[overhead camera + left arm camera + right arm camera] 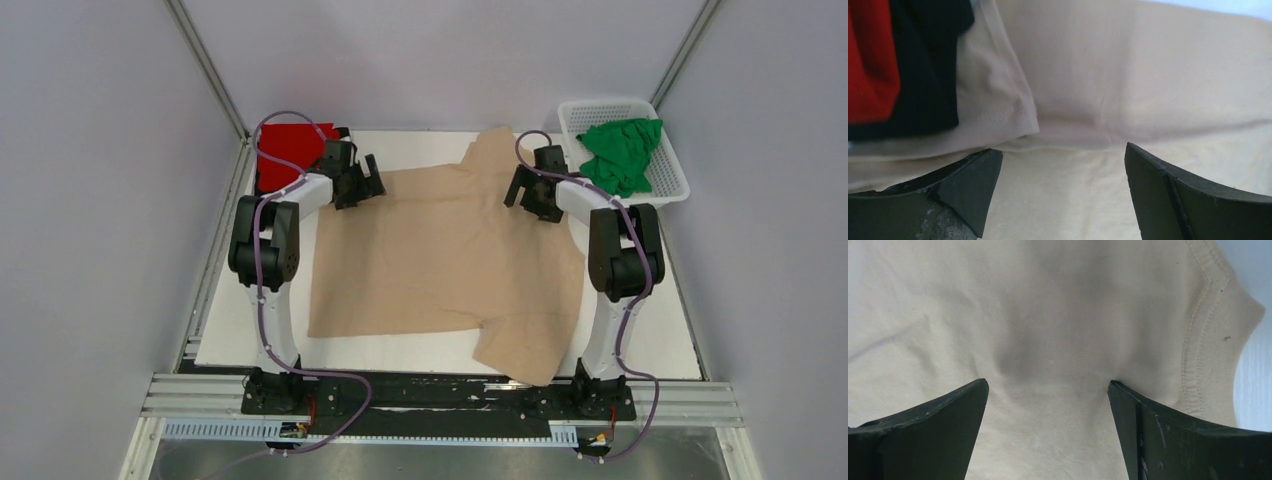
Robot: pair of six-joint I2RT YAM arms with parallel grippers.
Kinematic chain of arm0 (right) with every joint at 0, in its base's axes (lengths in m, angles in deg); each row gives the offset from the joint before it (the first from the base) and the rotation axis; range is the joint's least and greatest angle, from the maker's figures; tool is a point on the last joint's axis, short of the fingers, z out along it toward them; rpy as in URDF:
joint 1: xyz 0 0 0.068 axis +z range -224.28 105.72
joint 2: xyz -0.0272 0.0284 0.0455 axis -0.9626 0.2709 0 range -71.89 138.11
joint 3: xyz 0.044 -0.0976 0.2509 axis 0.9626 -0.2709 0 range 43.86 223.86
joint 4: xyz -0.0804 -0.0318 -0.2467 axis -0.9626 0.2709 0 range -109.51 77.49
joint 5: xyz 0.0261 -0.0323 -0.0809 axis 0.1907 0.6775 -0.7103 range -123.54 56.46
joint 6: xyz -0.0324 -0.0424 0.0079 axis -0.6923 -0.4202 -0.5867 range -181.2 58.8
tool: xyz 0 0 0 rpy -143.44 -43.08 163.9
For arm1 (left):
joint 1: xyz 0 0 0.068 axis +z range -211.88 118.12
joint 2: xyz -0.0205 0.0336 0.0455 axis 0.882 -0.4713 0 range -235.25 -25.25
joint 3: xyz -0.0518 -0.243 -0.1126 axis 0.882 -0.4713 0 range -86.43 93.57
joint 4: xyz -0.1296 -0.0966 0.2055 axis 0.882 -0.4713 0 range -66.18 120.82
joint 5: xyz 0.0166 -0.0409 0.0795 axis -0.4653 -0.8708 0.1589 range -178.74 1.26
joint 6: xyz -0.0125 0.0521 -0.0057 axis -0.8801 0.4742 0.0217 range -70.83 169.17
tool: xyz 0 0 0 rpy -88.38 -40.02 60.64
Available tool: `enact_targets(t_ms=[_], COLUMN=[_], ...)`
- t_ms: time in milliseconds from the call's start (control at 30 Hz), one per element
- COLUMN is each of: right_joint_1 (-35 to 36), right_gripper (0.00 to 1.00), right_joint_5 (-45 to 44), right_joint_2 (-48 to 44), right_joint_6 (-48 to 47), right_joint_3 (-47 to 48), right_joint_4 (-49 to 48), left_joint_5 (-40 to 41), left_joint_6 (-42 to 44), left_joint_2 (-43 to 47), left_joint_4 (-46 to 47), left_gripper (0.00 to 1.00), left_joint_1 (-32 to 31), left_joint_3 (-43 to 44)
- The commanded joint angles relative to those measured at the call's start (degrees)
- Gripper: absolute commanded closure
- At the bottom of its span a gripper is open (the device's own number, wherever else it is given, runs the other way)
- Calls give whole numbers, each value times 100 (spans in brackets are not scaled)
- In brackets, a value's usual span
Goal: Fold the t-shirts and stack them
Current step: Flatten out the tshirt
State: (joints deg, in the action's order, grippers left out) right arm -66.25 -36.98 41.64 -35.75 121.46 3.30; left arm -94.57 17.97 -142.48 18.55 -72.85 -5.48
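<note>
A beige-tan t-shirt (440,250) lies spread flat over the middle of the table, one sleeve hanging toward the near edge. My left gripper (360,186) is open, low over the shirt's far left corner (1108,75), with only flat cloth between the fingers (968,185). My right gripper (524,194) is open too, low over the far right part near a stitched hem (1195,345), and the cloth puckers by its fingertips (1128,405). A folded red t-shirt (288,148) lies on a black t-shirt (928,75) at the back left. A green t-shirt (622,153) is crumpled in the basket.
A white lattice basket (672,186) stands at the back right corner of the white table board (400,352). Grey walls and metal frame posts close in the back and both sides. A black rail with the arm bases runs along the near edge.
</note>
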Motion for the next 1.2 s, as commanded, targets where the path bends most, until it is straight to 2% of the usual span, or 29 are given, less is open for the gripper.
enact_targets(t_ms=[0,267,367,467,633,800,833,900,1000,1167], right_joint_1=[-176,-281,-247,-165,41,69,67,65,45,-11], right_gripper=[0,0,0,0,0,0,0,0,0,0], right_joint_5=[-82,99,245,233,198,238,188,54,-203,-273], right_joint_2=[714,1124,794,113,-1204,-2670,-2933,-3485,-4064,-4486], right_joint_6=[126,-25,-118,-179,-170,214,306,442,588,607], right_joint_3=[548,1517,1458,1140,210,-1157,-1443,-2023,-2525,-2909], right_joint_4=[33,50,55,16,-146,-559,-659,-844,-1008,-1066], left_joint_5=[250,297,131,-128,69,484,795,1051,1340,2257], left_joint_6=[-26,154,327,446,625,515,447,159,-541,-1872], left_joint_2=[-720,-1566,-1485,-971,382,2322,2589,3548,4424,5817], left_joint_4=[-456,-809,-939,-909,-971,-1527,-1639,-1964,-2646,-3346], left_gripper=[0,0,0,0,0,0,0,0,0,0], left_joint_1=[148,277,272,234,-72,-348,-412,-451,-459,-460], left_joint_3=[700,2131,2445,2275,1139,-763,-1018,-1749,-2754,-3740])
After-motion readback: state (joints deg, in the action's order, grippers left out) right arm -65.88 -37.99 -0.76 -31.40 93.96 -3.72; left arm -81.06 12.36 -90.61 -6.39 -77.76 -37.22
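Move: About 14 cm back and 19 cm to the right of the left hand lies the middle of the spread t-shirt, its cloth right under the open fingers; its near left corner is some 38 cm back and 13 cm to the left. The folded stack sits roughly 15 cm left and 7 cm ahead of that hand. From the right hand the shirt's middle is about 14 cm back and 18 cm left, the basket some 24 cm right and 10 cm ahead. Pressing open fingertips on the cloth, both hands go on pushing the t-shirt forward, another 6 to 7 cm, then lift off and draw back. The left retreats nearly 30 cm towards the near left corner, rising about 10 cm and finally sinking a little and veering left; the right rises some 13 cm while coming back about 15 cm, its fingers tipping up some 20 degrees. ##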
